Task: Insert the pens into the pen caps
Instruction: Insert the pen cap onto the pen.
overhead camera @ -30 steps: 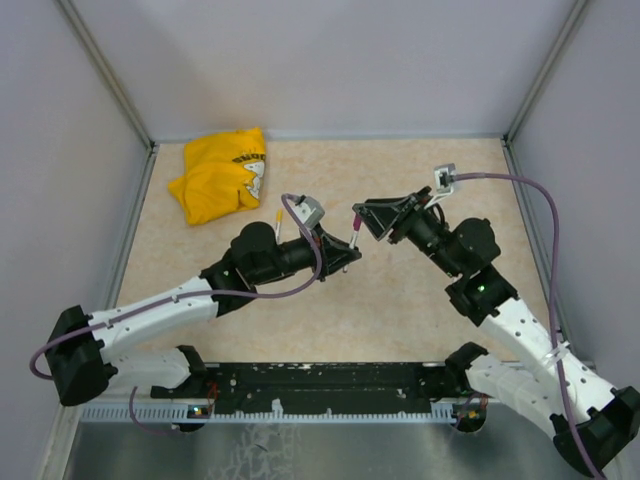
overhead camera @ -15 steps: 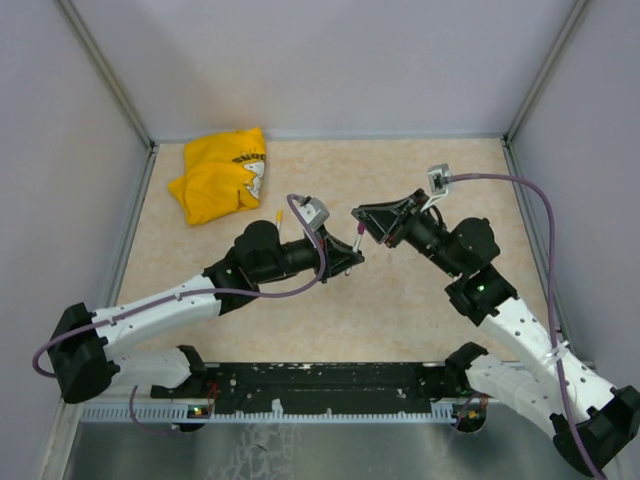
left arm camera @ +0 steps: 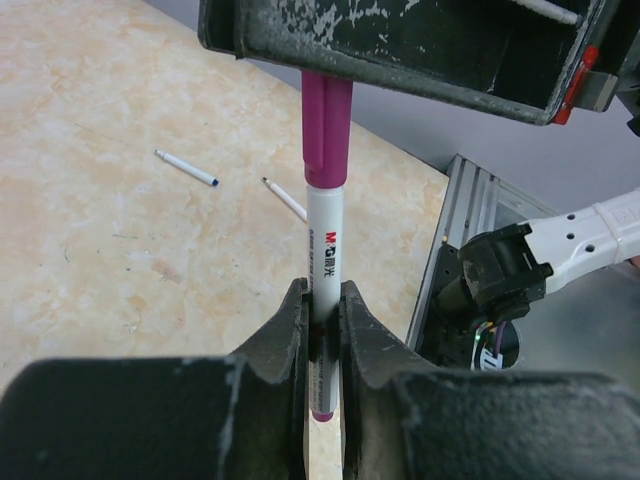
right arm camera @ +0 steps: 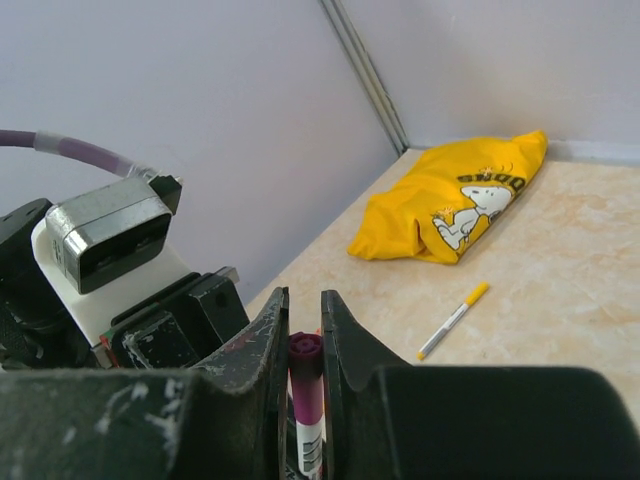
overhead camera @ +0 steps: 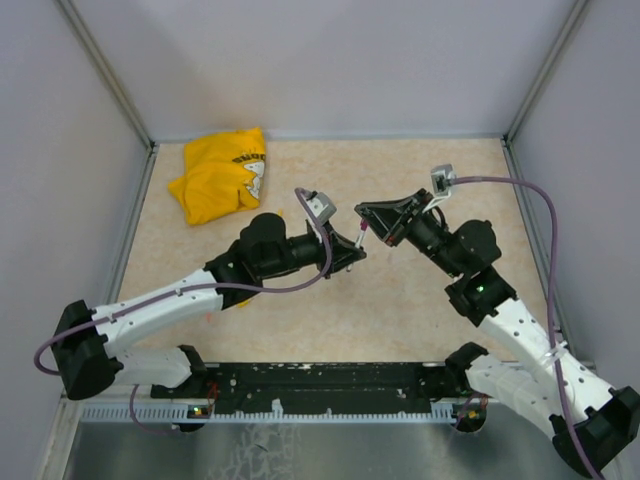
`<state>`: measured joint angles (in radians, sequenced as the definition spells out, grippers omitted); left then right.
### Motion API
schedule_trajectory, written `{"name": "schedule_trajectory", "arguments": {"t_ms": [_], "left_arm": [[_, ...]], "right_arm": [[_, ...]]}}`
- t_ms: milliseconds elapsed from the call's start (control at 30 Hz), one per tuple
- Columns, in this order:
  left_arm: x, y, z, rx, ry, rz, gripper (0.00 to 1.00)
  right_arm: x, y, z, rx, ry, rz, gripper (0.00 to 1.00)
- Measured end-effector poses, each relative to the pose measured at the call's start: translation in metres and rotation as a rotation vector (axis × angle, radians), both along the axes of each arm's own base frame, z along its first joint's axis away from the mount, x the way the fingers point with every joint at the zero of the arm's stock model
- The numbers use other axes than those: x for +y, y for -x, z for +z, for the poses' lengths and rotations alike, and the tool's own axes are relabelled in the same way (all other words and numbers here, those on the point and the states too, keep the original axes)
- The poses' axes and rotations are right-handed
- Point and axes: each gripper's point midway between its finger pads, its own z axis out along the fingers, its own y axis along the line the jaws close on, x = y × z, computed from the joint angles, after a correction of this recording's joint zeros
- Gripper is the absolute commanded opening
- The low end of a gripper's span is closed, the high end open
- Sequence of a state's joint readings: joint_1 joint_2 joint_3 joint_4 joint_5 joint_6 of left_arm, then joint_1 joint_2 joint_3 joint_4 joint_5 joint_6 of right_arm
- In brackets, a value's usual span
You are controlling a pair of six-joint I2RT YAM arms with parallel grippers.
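A white pen [left arm camera: 323,240] stands upright between the fingers of my left gripper [left arm camera: 322,295], which is shut on its lower barrel. A purple pen cap [left arm camera: 326,130] sits on the pen's upper end. My right gripper [right arm camera: 300,300] is closed around that purple cap [right arm camera: 305,370] from the side. In the top view the two grippers meet at mid-table, left gripper [overhead camera: 349,256] and right gripper [overhead camera: 368,228], with the pen [overhead camera: 358,240] between them. A yellow-capped pen [right arm camera: 452,321] lies on the table. Two more thin pens [left arm camera: 187,168] [left arm camera: 285,198] lie loose farther off.
A crumpled yellow cloth [overhead camera: 220,175] lies at the back left near the wall. Metal frame rails [overhead camera: 528,215] run along the table's sides. The black rail [overhead camera: 330,380] carrying both arm bases runs along the near edge.
The right gripper's jaws have closed onto the purple cap. The left arm has shifted slightly toward the right arm, still holding the pen.
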<state>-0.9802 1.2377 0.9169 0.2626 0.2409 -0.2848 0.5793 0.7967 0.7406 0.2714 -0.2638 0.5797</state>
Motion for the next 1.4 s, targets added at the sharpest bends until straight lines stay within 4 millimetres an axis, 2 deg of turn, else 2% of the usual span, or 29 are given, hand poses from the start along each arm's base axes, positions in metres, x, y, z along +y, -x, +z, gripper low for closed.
{"name": "schedule_trajectory", "arguments": {"t_ms": [467,1033,1400], "left_arm": [[-0.01,-0.01,-0.001,0.002,-0.093,-0.001,0.0],[0.0,-0.005,-0.026,0.024,-0.236,-0.001,0.0],[0.005,-0.001,-0.036,0.037,-0.292,-0.011,0.0]], "right_arm": [[-0.006,-0.004,-0.007,-0.104,0.024,-0.035,0.0],[0.005,0.005,-0.036,-0.15,-0.003,-0.048,0.0],[0.005,0.01,-0.05,-0.145,-0.073,-0.048,0.0]]}}
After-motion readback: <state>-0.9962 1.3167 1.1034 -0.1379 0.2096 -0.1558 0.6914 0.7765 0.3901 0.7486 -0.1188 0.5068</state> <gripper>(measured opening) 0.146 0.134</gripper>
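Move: The magenta cap pinched in my right fingers already sits over the upper end of the pen in my left: from my left hand, about 7 cm up, 3 ahead and 2 right. From my right hand, the pen's middle lies some 5 cm below, 2 back and 1 left. The yellow-capped pen lies 23 ahead, 22 left and 32 below my right hand; the blue-ended pen 23 ahead, 24 right and 26 below my left. I keep both grips shut and bring cap and pen down together, after edging both hands about 1 cm forward and right and then back. My right hand sinks about 5 cm, bearing the cap down towards my left hand, its fingers tipping slightly up; my left gives way downward by some 3.5 cm, tilting its fingertips down about 15 degrees. ##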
